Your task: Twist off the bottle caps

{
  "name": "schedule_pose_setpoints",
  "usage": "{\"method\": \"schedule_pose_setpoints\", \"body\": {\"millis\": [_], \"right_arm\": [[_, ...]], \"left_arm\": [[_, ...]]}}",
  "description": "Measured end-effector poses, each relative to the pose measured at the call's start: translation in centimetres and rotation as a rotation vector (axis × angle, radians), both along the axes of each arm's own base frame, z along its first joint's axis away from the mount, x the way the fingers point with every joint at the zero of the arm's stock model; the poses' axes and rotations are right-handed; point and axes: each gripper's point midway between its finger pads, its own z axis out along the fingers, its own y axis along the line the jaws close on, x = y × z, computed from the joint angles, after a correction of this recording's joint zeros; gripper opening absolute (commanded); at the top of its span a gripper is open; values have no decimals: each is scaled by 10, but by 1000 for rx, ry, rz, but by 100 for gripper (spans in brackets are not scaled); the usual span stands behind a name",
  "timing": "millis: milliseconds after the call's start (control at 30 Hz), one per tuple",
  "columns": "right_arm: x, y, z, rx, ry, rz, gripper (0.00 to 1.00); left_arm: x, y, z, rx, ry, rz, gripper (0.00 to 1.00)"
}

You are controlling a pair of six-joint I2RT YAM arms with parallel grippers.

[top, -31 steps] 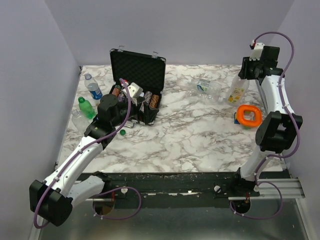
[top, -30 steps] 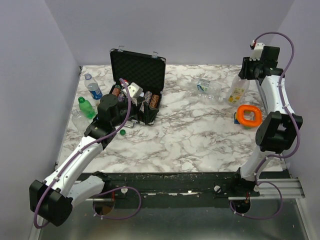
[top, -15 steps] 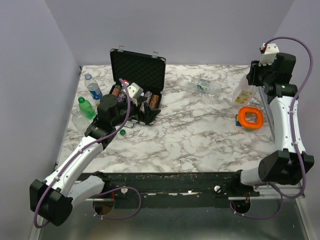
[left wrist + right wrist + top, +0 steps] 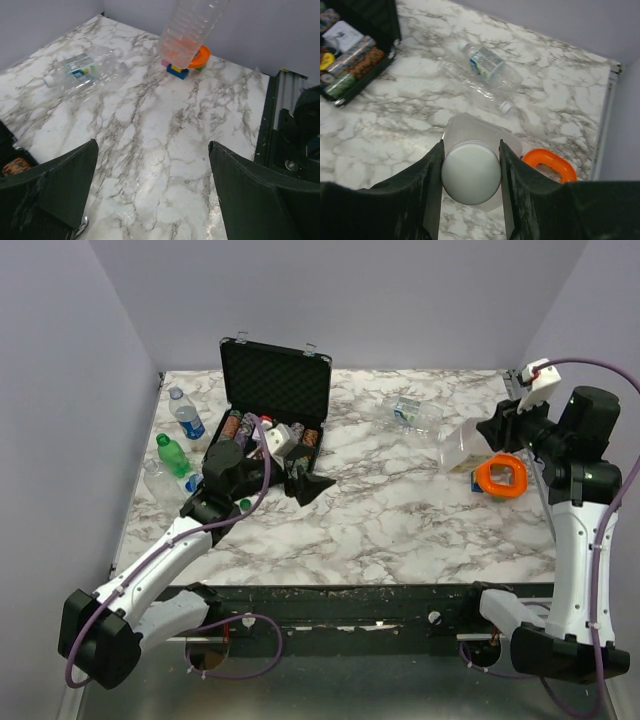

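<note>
My right gripper (image 4: 471, 146) is shut on the white cap (image 4: 471, 172) of a clear bottle (image 4: 462, 447), which hangs tilted above the right side of the table; the same bottle (image 4: 190, 30) shows at the top of the left wrist view. My left gripper (image 4: 300, 466) stands open in front of the chip case, with only bare marble between its fingers (image 4: 60, 187). A clear labelled bottle (image 4: 415, 412) lies at the back, a white cap (image 4: 505, 106) on a bottle lying there. At the left stand a blue-labelled bottle (image 4: 185, 417) and a green bottle (image 4: 172, 454). A loose green cap (image 4: 245, 505) lies on the table.
An open black chip case (image 4: 275, 380) with striped chips stands at the back left. An orange ring toy (image 4: 498, 473) on small coloured blocks sits at the right edge, just under the lifted bottle. Another clear bottle (image 4: 155, 476) lies by the left wall.
The right arm has lifted its bottle off the back right of the table and swung it nearer, tilted. The left gripper has moved right, away from the chip case.
</note>
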Motion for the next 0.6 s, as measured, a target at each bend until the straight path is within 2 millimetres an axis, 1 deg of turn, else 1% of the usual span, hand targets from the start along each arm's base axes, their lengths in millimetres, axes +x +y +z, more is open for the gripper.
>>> {"method": "schedule_pose_setpoints", "body": {"millis": [67,133,267,333,433,600], "right_arm": [[-14,16,1,27,6,76,13],[-27,33,-6,68,25,164,13],[-48,65,-38,185,127,331,13],[-55,77,-56,236,183,392,13],[-66,91,-72,288,232,475,13],[-85,111,-75,311,213,632,13]], "left_arm": [[-13,-13,1,14,-38,-61,99],[-27,-25,0,34,-76,-119,99],[-60,-51,-4,88,-181,-237,99],[-70,-61,-6,105,-217,-272,99],[-74,-74,-11,116,-216,-306,99],[-73,-91,-25,90,-135,-352,99]]}}
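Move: The bottle hangs by its white cap from the right gripper, its body about 12 cm below that hand and 3 cm ahead; from the left hand it lies some 33 cm to the right, 8 ahead, 6 lower. The left gripper, where it is being taken, is roughly 34 cm left of the right hand, 6 back, 7 lower. The orange ring lies 13 cm right of the right hand, 6 ahead, 35 below. Keep the bottle's cap pinched in the right gripper and carry it left and back, about 14 cm, sinking some 7 cm, while turning counter-clockwise and swinging the base out to the left. Meanwhile bring the wide-open left gripper right and back, easing slightly down late on, and turn it some 20 degrees clockwise to face the bottle. ##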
